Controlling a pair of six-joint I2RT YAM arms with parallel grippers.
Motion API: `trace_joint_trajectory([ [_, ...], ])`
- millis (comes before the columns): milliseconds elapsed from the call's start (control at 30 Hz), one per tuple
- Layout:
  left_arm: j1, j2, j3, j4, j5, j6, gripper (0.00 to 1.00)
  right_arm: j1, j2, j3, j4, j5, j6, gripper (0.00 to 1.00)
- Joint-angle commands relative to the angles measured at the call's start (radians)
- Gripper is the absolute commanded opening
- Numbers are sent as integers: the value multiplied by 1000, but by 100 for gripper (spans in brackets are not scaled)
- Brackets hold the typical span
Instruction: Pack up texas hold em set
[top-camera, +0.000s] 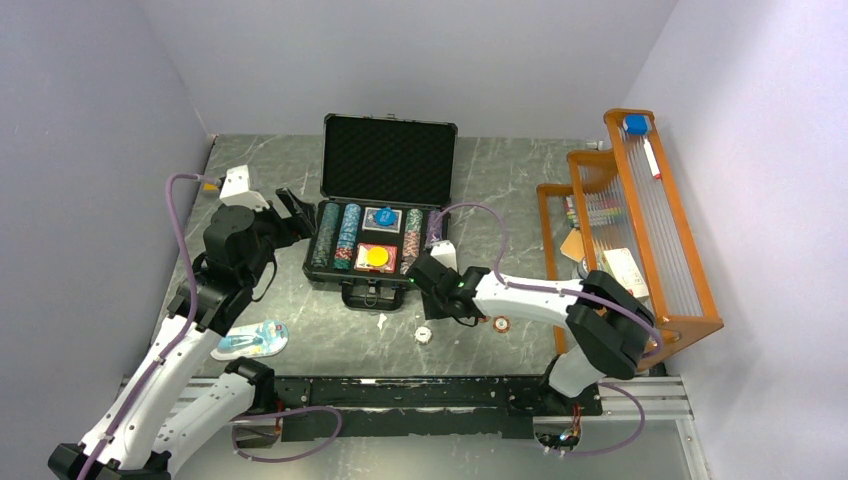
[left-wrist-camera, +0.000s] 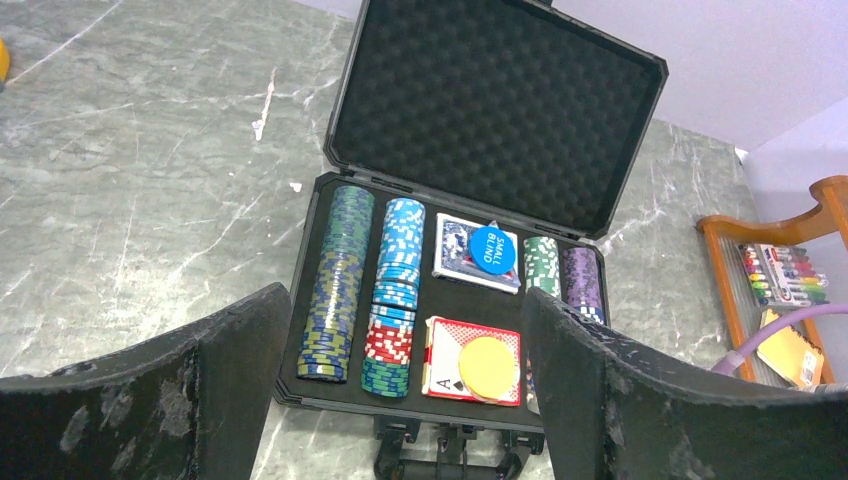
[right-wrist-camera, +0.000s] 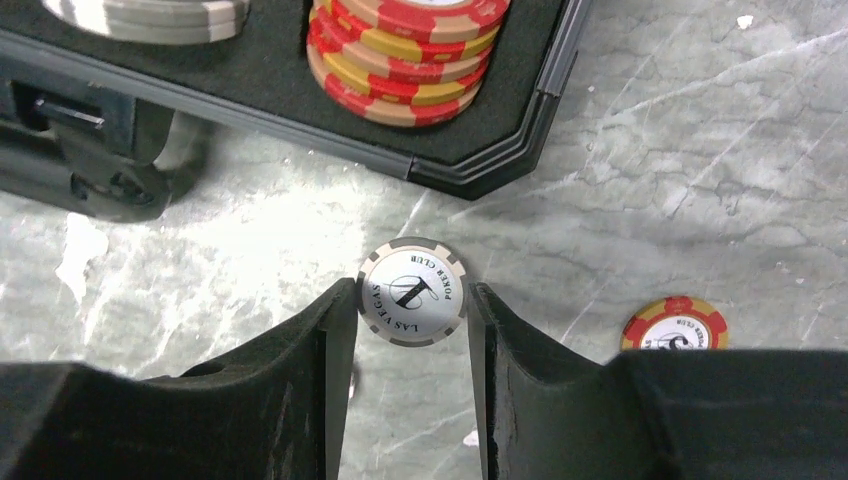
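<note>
The black briefcase (top-camera: 388, 130) lies open mid-table, with its foam lid (left-wrist-camera: 500, 110) up. Rows of striped poker chips (left-wrist-camera: 345, 280) fill its slots. Between them lie a blue deck (left-wrist-camera: 455, 245) under a blue disc (left-wrist-camera: 491, 247) and a red deck (left-wrist-camera: 445, 355) under a yellow disc (left-wrist-camera: 487, 365). In front of the case's right corner (right-wrist-camera: 480, 170), a grey-white chip (right-wrist-camera: 412, 292) lies flat on the table. My right gripper (right-wrist-camera: 412, 300) pinches its edges between the fingertips. A red-yellow chip (right-wrist-camera: 675, 325) lies loose to its right. My left gripper (left-wrist-camera: 405, 370) hovers open and empty at the case's left side.
An orange wooden rack (top-camera: 640, 220) with markers and papers stands along the right edge. A blue-white blister pack (top-camera: 250, 340) lies near the left arm. A small white scrap (top-camera: 382, 320) lies in front of the case handle (top-camera: 375, 295).
</note>
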Motion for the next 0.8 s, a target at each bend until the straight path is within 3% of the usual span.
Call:
trace_joint_trajectory([
  [0, -5, 1, -7, 16, 0, -5, 89, 0, -51, 1, -30, -52, -23, 44],
  [767, -5, 7, -5, 17, -1, -3, 89, 160, -29, 20, -21, -82, -48, 47],
])
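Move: The right hand already pinches a white chip. The white chip on the table lies about 5 cm back, 3 cm to its left and 2 cm lower. The nearer red chip is some 10 cm to the hand's right and 2 cm back, and the orange chip stack in the case stands about 8 cm straight ahead. From the idle left hand the white chip on the table is roughly 14 cm back, 23 cm right and 28 cm below. Rising a little over 1 cm at first and then staying low, the right hand draws back about 5 cm and some 3 cm to the left, away from the case's near corner and towards the white chip on the table. The wrist turns roughly 10 degrees counter-clockwise, and the fingers keep their pinch on the carried chip by its rim, still pointing steeply down. ##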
